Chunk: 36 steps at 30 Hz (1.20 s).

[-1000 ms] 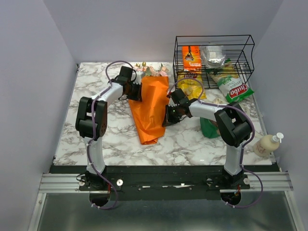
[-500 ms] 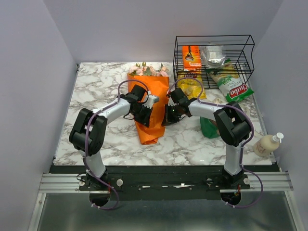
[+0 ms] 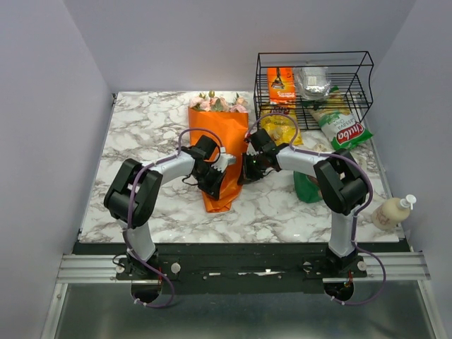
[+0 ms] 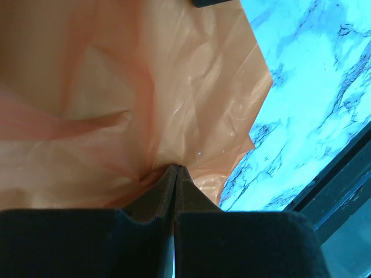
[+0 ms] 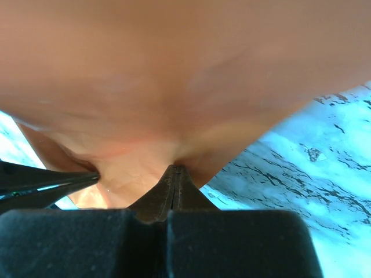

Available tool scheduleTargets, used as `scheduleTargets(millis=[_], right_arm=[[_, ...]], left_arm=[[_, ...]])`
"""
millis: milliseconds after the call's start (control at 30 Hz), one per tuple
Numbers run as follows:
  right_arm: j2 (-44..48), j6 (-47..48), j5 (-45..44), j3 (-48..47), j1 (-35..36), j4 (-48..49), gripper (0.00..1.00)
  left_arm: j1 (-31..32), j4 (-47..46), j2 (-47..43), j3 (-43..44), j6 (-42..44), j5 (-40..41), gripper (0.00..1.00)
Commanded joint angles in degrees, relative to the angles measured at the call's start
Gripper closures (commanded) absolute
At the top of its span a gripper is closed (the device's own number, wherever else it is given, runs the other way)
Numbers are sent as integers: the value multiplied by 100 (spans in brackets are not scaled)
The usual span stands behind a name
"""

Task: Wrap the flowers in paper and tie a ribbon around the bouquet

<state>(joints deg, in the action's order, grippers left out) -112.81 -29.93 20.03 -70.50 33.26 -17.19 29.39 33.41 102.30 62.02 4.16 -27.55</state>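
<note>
The orange paper (image 3: 220,145) lies as a long cone down the middle of the marble table, its narrow tail toward the arms. The flowers (image 3: 219,103), pink and cream roses, poke out of its far wide end. My left gripper (image 3: 216,174) is shut on the paper at its lower middle; creased paper (image 4: 145,92) puckers at the closed tips (image 4: 175,168). My right gripper (image 3: 246,169) is shut on the paper's right edge, and the sheet (image 5: 174,75) fills that wrist view above its tips (image 5: 174,168). No ribbon shows in any view.
A black wire basket (image 3: 359,78) with snack packets stands at the back right. A yellow bag (image 3: 280,128) and a green-and-white chip bag (image 3: 344,131) lie in front of it. A green packet (image 3: 306,189) sits under the right arm, and a cream bottle (image 3: 393,210) stands at the right edge.
My left gripper left the paper's upper left corner, swung down toward the cone's lower middle and shut on the paper there. The right gripper kept its hold and place.
</note>
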Motion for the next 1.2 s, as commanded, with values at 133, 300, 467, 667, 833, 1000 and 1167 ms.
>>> scheduleTargets(millis=[133,300,467,667,833,1000,1167], right_arm=[[926,373,-789,-482,-161,-915,86],[2183,725,-1535,-649,-740,-1716,66],[3124,857,-2257,-623,-2180,-2297,42],[3591,384,-2486,-131,-4264,-2271,28],[3346,14,-2759,282,-5090,-2280,28],[2704,-600,-3039,511,-5549,-2289,28],[1756,-531,-3418,-84,-5549,-2271,28]], left_arm=[[50,-45,282,-102,190,74,92],[76,-106,141,-199,208,171,92],[102,-150,141,-216,208,259,92],[260,-221,115,-234,208,320,91],[339,-264,71,-217,208,400,91],[392,-265,9,-278,208,452,91],[384,-291,44,-313,225,487,91]])
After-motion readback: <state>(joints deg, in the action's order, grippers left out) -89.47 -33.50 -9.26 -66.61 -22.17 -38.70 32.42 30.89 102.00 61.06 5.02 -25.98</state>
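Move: The right hand's shut fingertips are on the right edge of the folded paper. The ribbon's loose strip lies about 44 cm to its right, roughly level with it and 1 cm lower. From the right hand, the green bag stands about 25 cm to the right, level, the ribbon roll 26 cm right and 10 ahead, and the lotion bottle 48 cm right and 12 back. The left hand has the paper's lower end right under its fingertips, with the ribbon strip some 51 cm to its right and 7 ahead. With the left hand's shut fingertips still pressing the paper's lower end down, creeping only about a centimetre to the right, the right hand comes free of the paper's edge, rises over 20 cm, at first a little forward, and opens its fingers wide on the way. It sweeps some 45 cm to the right, past the green bag towards the ribbon strip, turning roughly 70 degrees clockwise, then draws slightly back and sinks about 14 cm, staying open and still above the table. ##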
